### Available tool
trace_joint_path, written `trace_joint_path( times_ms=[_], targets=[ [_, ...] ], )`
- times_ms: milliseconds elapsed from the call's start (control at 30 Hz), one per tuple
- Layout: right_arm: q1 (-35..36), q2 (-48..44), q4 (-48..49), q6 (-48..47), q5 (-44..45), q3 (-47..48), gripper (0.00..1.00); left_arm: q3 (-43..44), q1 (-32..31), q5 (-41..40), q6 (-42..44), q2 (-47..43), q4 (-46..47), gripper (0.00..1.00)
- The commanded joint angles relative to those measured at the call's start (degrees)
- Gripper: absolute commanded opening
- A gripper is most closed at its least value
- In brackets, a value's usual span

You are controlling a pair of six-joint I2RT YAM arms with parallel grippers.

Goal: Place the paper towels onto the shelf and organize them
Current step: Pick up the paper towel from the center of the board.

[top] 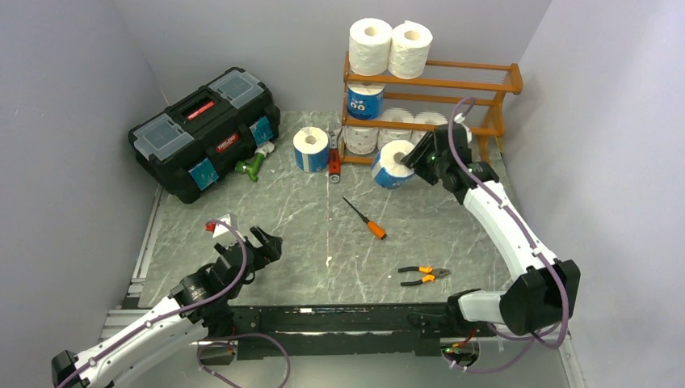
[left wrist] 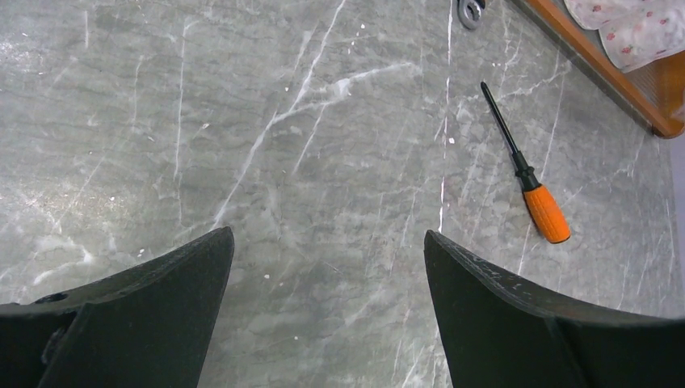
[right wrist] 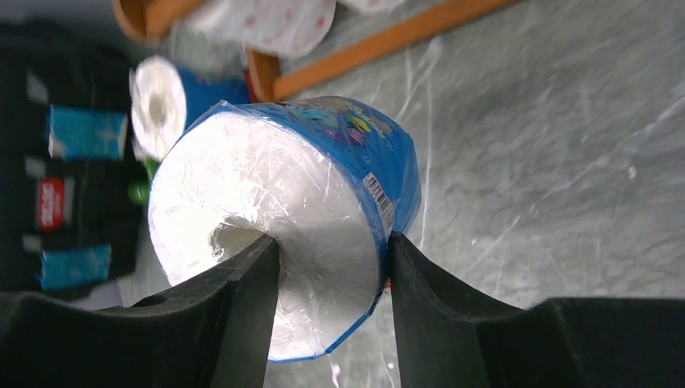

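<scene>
The wooden shelf (top: 452,82) stands at the back right. Two white paper towels (top: 370,44) lie on its top tier, a blue-wrapped one (top: 365,102) sits in the middle tier, and more white ones (top: 361,139) fill the lower tiers. Another blue roll (top: 311,149) stands on the table left of the shelf. My right gripper (right wrist: 331,242) is shut on a third blue-wrapped roll (right wrist: 283,186), one finger in its core and one outside; it hangs tilted in front of the shelf's bottom left (top: 394,164). My left gripper (left wrist: 329,234) is open over bare table.
A black toolbox (top: 206,133) sits at the back left with a green tool (top: 252,166) beside it. An orange-handled screwdriver (top: 365,220) lies mid-table and orange pliers (top: 424,276) lie near the front. A red tool (top: 334,166) rests by the shelf foot.
</scene>
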Motion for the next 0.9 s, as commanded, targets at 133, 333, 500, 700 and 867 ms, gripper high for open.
trace_joint_path(
  times_ms=[133, 333, 500, 700, 867],
  targets=[
    [-5.8, 6.2, 4.9, 6.1, 3.7, 12.5, 0.23, 1.8, 0.1, 1.5, 2.1, -2.5, -1.5, 0.93],
    [-6.7, 14.8, 2.2, 5.2, 6.9, 25.3, 0.23, 2.1, 0.1, 1.8, 2.2, -5.9, -4.0, 0.93],
    [-7.1, 18.9, 1.7, 4.6, 7.9, 30.7, 0.23, 1.9, 0.1, 1.6, 2.1, -7.7, -5.2, 0.93],
    [-7.5, 23.1, 1.1, 4.0, 7.9, 35.2, 0.21, 2.0, 0.1, 1.1, 2.7, -7.9, -5.3, 0.93],
    [-7.7, 25.2, 0.6, 3.6, 7.6, 37.4, 0.2, 2.2, 0.1, 0.7, 2.8, -7.3, -5.3, 0.93]
  ],
)
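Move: The free place on the middle shelf, for the paper towel the right hand already holds, lies about 16 cm ahead of that hand, 2 cm to its left and 1 cm up. The blue-wrapped roll on that shelf stands some 9 cm left of the place; the middle bottom-shelf roll is roughly 15 cm straight below it, and the right top-shelf roll about 15 cm above. From the left hand, the place is some 33 cm ahead, 37 cm right and 13 cm up. Forward by about 14 cm, the right hand carries the pinched blue-wrapped paper towel up to the middle shelf, rising some 6 cm overall and easing down a little at the end. It swings about 4 cm right early on, turning some 15 degrees clockwise and tipping its fingers slightly up, and keeps its hold on the roll's wall. ##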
